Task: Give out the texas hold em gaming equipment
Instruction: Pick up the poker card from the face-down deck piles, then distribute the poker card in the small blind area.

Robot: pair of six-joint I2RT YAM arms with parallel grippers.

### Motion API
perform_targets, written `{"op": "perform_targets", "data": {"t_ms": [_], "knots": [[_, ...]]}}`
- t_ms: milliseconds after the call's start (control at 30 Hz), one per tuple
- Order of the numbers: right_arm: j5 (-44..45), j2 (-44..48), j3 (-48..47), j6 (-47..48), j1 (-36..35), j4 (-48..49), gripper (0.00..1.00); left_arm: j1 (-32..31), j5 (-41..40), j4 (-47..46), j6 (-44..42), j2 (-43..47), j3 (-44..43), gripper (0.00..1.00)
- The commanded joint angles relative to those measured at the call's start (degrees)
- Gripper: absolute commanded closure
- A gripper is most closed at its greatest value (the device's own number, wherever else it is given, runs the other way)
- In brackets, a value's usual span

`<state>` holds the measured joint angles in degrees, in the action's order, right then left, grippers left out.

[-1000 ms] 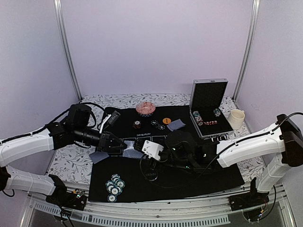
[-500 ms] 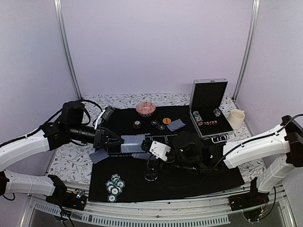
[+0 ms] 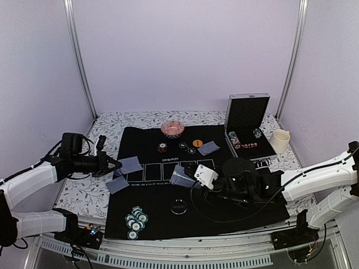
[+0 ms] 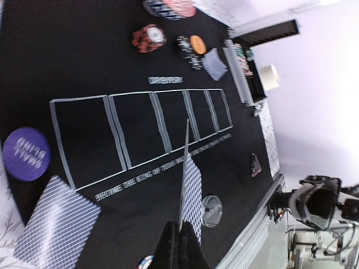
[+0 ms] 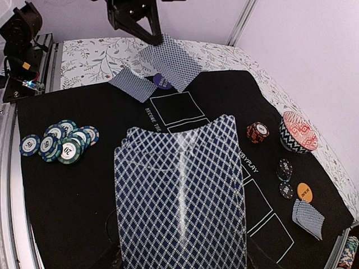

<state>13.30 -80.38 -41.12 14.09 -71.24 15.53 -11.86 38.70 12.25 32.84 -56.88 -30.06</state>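
My left gripper [image 3: 114, 165] [image 4: 180, 240] hangs over the mat's left edge, shut on a single blue-grey-backed playing card [image 3: 130, 164] [image 4: 191, 188] that shows edge-on in the left wrist view. My right gripper [image 3: 192, 175] holds a fanned deck of cards [image 3: 182, 175] [image 5: 179, 196] above the mat's middle; the deck hides its fingers in the right wrist view. One card [image 3: 116, 185] [image 5: 134, 84] lies at the mat's left edge beside a purple button [image 4: 26, 153] [image 5: 162, 82]. Teal chips [image 3: 136, 219] [image 5: 60, 141] sit at the front left.
At the back of the black mat [image 3: 224, 213] are a red chip stack [image 3: 162, 148], black chips [image 3: 183, 145], an orange button [image 3: 197, 143], a small card pile [image 3: 208, 148] and a patterned bowl [image 3: 173, 128]. A clear disc [image 3: 179, 206] lies front centre. Silver case [image 3: 247, 115] and cup [image 3: 279, 140] stand right.
My left gripper has pulled one card off the deck and drawn back to the left with it. The right arm has carried the deck to the right.
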Motion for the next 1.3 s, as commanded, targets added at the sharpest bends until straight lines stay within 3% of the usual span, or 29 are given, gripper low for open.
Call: {"op": "perform_targets", "data": {"t_ms": [0, 267, 900, 1033, 1267], "knots": [[0.7, 2.4, 0.7, -1.1, 0.2, 0.4, 0.51, 3.2, -5.9, 7.9, 1.5, 1.1, 2.3, 1.0], [-0.5, 2.8, 1.1, -0.8, 0.1, 0.4, 0.51, 4.0, -16.5, 15.2, 7.2, 4.6, 4.5, 1.0], [-1.3, 5.7, 1.9, -1.0, 0.1, 0.2, 0.51, 4.0, -24.3, 21.1, 14.2, 6.6, 7.3, 1.0], [-1.8, 5.6, 1.3, -1.0, 0.1, -0.4, 0.51, 4.0, -26.7, 21.9, 14.6, 5.8, 6.3, 0.79], [-2.1, 5.1, 0.4, -1.2, 0.1, -1.4, 0.51, 4.0, -33.3, 25.9, 16.2, 6.1, 2.7, 0.78]]}}
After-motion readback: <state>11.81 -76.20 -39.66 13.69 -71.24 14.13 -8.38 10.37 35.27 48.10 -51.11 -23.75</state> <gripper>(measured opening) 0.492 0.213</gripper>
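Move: The left gripper already holds a card. The dealt card it is bound for lies about 3 cm back, 4 cm to its left and some 13 cm below. The purple small blind button is around 7 cm forward of that card and 1 cm to its right; the first printed card box is about 6 cm forward and 8 cm right of that card. For the right gripper, which keeps hold of the deck, the dealt card is roughly 29 cm left, 4 cm forward and 16 cm lower. Bring the left gripper down about 10 cm and equally far left, drawing back some 5 cm, so its fingers arrive at the left edge of the dealt card. On the way tip the fingers down and swing the wrist counter-clockwise, some 30 degrees, then open them slightly near the end, still edging left, to let the card go. ##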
